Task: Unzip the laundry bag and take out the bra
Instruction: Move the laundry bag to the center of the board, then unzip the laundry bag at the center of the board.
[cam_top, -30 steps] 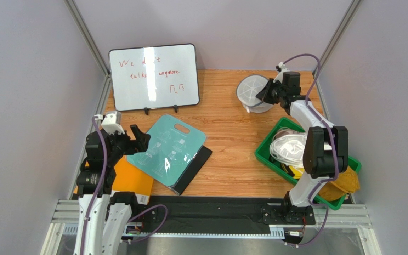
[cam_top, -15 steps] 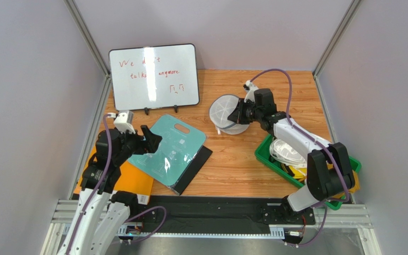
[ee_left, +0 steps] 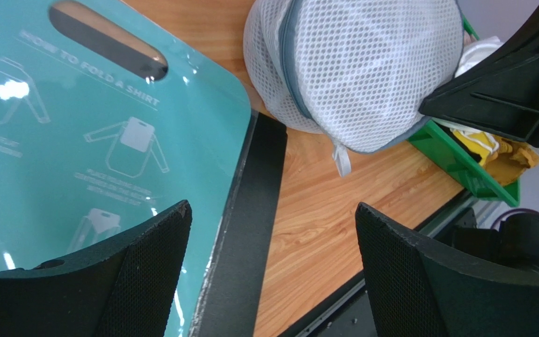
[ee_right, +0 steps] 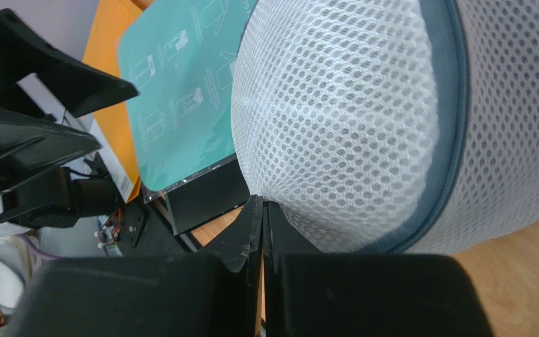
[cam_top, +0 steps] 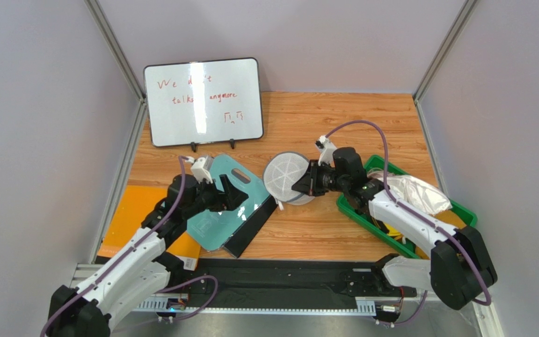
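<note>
The laundry bag (cam_top: 284, 176) is a round white mesh pouch with a grey-blue zip rim, tilted on its side at mid-table. It also shows in the left wrist view (ee_left: 364, 70) and the right wrist view (ee_right: 349, 119). My right gripper (cam_top: 302, 185) is shut, pinching the bag's mesh at its right side (ee_right: 262, 205). My left gripper (cam_top: 241, 194) is open and empty, just left of the bag, above the teal board's edge (ee_left: 272, 210). The bra is hidden; no pinkish fabric shows through the mesh.
A teal folding board (cam_top: 219, 210) lies on a black pad (cam_top: 257, 223) left of centre. A whiteboard (cam_top: 203, 101) stands at the back left. A green bin (cam_top: 349, 208) holding a white cloth (cam_top: 416, 191) is at the right. An orange sheet (cam_top: 128, 210) lies at the left edge.
My right gripper has carried the laundry bag from the back of the table, right of centre, to mid-table. My left arm has reached right across the teal board toward the bag.
</note>
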Tool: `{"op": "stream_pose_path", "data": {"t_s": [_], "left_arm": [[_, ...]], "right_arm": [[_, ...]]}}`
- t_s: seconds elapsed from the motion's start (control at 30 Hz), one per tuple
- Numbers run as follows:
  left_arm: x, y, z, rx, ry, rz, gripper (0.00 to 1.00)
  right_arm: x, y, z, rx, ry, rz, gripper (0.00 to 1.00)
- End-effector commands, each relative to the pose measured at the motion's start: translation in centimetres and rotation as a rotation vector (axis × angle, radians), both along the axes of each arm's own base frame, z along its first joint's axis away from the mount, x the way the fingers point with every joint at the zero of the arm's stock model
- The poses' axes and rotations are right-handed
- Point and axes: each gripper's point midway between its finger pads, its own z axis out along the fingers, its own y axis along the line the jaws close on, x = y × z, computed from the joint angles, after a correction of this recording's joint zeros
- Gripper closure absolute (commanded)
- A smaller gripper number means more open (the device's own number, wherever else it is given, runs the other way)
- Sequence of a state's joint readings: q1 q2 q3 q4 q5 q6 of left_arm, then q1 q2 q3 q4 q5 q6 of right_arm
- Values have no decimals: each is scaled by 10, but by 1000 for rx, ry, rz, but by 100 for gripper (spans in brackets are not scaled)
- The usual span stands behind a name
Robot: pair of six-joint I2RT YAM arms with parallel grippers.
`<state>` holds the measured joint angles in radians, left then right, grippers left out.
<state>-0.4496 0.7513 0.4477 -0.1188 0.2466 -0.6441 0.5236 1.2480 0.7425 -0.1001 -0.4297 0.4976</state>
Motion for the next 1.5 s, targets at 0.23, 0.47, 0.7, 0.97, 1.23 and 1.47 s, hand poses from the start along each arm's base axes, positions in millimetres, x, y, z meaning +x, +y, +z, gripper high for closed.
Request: {"op": "stream_pose_path", "data": {"t_s": [0.23,0.47,0.7,0.97,1.23,1.47], "left_arm": [[10,-77,20,-192,-34,-119,12],[16,-105,6,-212,13,-158,16],[27,-117,-16,-234,61,-154,23],[37,-129,-28,-281,71,-149,30],[38,-138,-28,-341,73,-176,30],[42,-139,-30,-328,54,-174,36]], "right_arm": [[-41,-5,25,139,-14,26,100],[-49,-10,17,134,2,25,100],[-54,-15,21,131,-1,15,100],[-54,-16,26,122,-19,14,100],[-20,-31,-9,2,13,-103,100],[4,-47,-21,-36,24,-210,100]]}}
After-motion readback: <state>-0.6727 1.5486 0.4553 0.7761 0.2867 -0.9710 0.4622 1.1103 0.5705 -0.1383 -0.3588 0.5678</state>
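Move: The laundry bag, already pinched at its near right edge by the shut right fingers, has its middle some 17 cm to the right of the open left hand, 3 cm ahead and about 5 cm lower. The teal folding board lies under the left hand, 13 cm down, 4 cm back and 3 cm left. From the right hand, the bag's middle is 3 cm ahead and 4 cm left; clear tabletop lies about 11 cm below, 3 cm back and 2 cm right. Left hand, partly closing, sweeps 13 cm right and down towards the bag; right draws back, then lowers it. ##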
